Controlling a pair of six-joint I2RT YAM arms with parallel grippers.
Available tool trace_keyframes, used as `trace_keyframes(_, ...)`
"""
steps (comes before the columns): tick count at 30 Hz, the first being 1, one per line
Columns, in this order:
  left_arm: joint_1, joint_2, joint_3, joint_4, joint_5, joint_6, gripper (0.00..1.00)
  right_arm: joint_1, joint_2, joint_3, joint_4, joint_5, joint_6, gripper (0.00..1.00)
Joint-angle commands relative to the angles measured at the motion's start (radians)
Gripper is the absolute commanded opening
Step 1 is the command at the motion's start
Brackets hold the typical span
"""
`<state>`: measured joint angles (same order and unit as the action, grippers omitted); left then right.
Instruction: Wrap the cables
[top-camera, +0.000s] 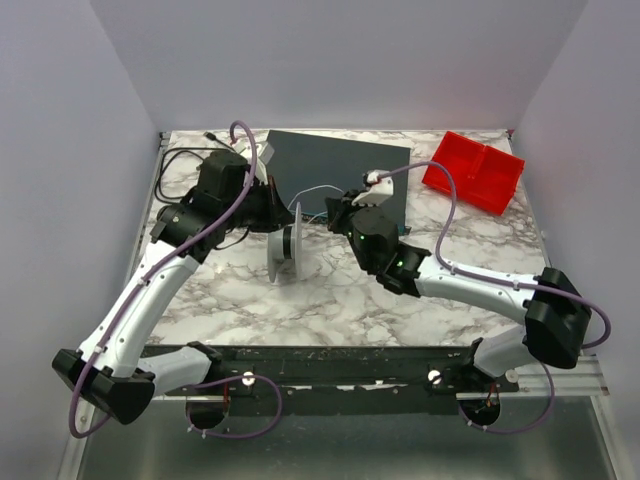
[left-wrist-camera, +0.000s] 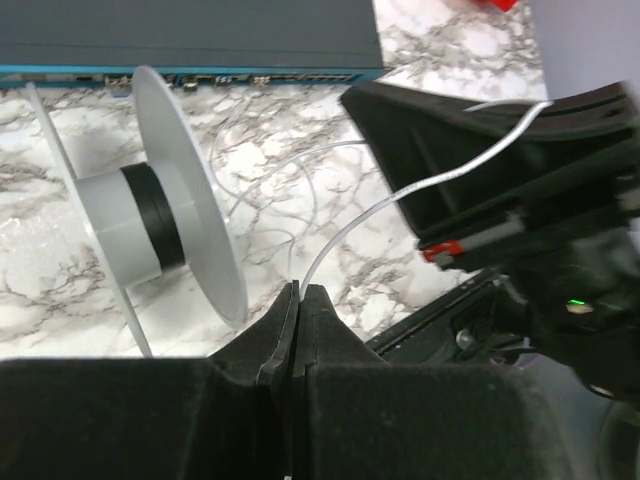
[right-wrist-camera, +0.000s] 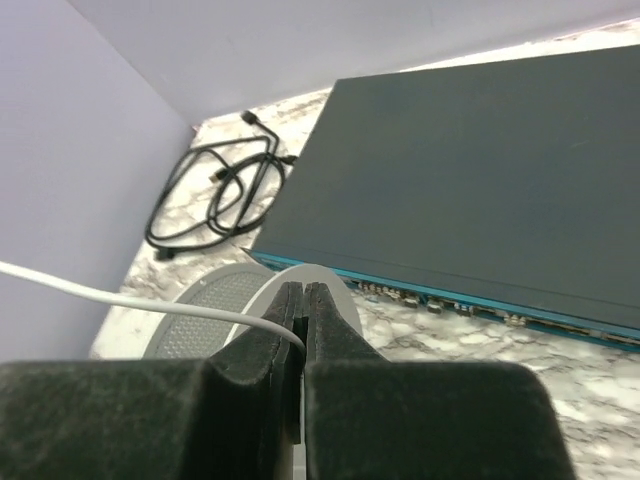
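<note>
The cable is a very thin white wire that arcs between my two grippers above the marble table. My left gripper is shut on one stretch of it, the wire rising out of the jaw tips. My right gripper is shut on the same wire, which runs off to the left. In the top view both grippers, left and right, hover close together just behind a white spool. The spool has a black band on its grey core. Loose wire loops lie to the right of it.
A dark flat network box with a teal front edge lies at the back. A coiled black cord sits by the back left corner. A red tray rests at the back right. White walls enclose the table.
</note>
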<state>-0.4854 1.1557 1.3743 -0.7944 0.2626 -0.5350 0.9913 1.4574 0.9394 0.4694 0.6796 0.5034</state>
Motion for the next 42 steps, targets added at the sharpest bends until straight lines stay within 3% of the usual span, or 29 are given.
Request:
trace_keyframes(1,0.006,-0.035,-0.083,0.019,-0.085,0.037,0.00,0.017,-0.014,0.160,-0.456,0.026,-0.035,0.01)
trace_keyframes(5,0.005,-0.050,-0.141,0.038,-0.144,0.044,0.00,0.039,0.041,0.281,-0.763,0.009,-0.047,0.01)
trace_keyframes(8,0.004,-0.068,-0.180,0.060,-0.167,0.037,0.04,0.065,0.079,0.328,-0.846,-0.002,-0.060,0.01)
trace_keyframes(15,0.003,-0.094,-0.243,0.087,-0.186,0.025,0.19,0.090,0.119,0.364,-0.852,-0.029,-0.076,0.01)
trace_keyframes(26,0.002,-0.160,-0.288,0.113,-0.208,0.017,0.31,0.092,0.162,0.437,-0.886,-0.100,-0.082,0.01)
trace_keyframes(36,0.005,-0.254,-0.341,0.089,-0.341,0.042,0.54,0.092,0.291,0.594,-0.970,-0.185,-0.028,0.01)
trace_keyframes(42,0.005,-0.238,-0.432,0.166,-0.330,0.040,0.59,0.093,0.341,0.655,-1.031,-0.178,0.006,0.01)
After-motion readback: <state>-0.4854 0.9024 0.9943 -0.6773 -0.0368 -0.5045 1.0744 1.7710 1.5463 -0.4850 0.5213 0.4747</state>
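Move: Both hands still hold the white cable. From the left gripper, the upright grey spool's middle is about 4 cm left, level in reach and some 15 cm below; the flat black box is centred some 21 cm ahead, 7 cm right and 21 cm lower, and the coiled black cables about 28 cm ahead, 29 cm left and 23 cm lower. From the right gripper, the spool lies about 12 cm left, 6 cm back and 10 cm below. Bring the right gripper, shut on the white cable, back and down about 7 cm, rolling its left side down some 30 degrees and tipping the fingers down, then carry it left about 6 cm towards the spool's right flange. Lower the left gripper while opening it to let go of the cable, shift it left with a short rise, then sink again by the left flange. ##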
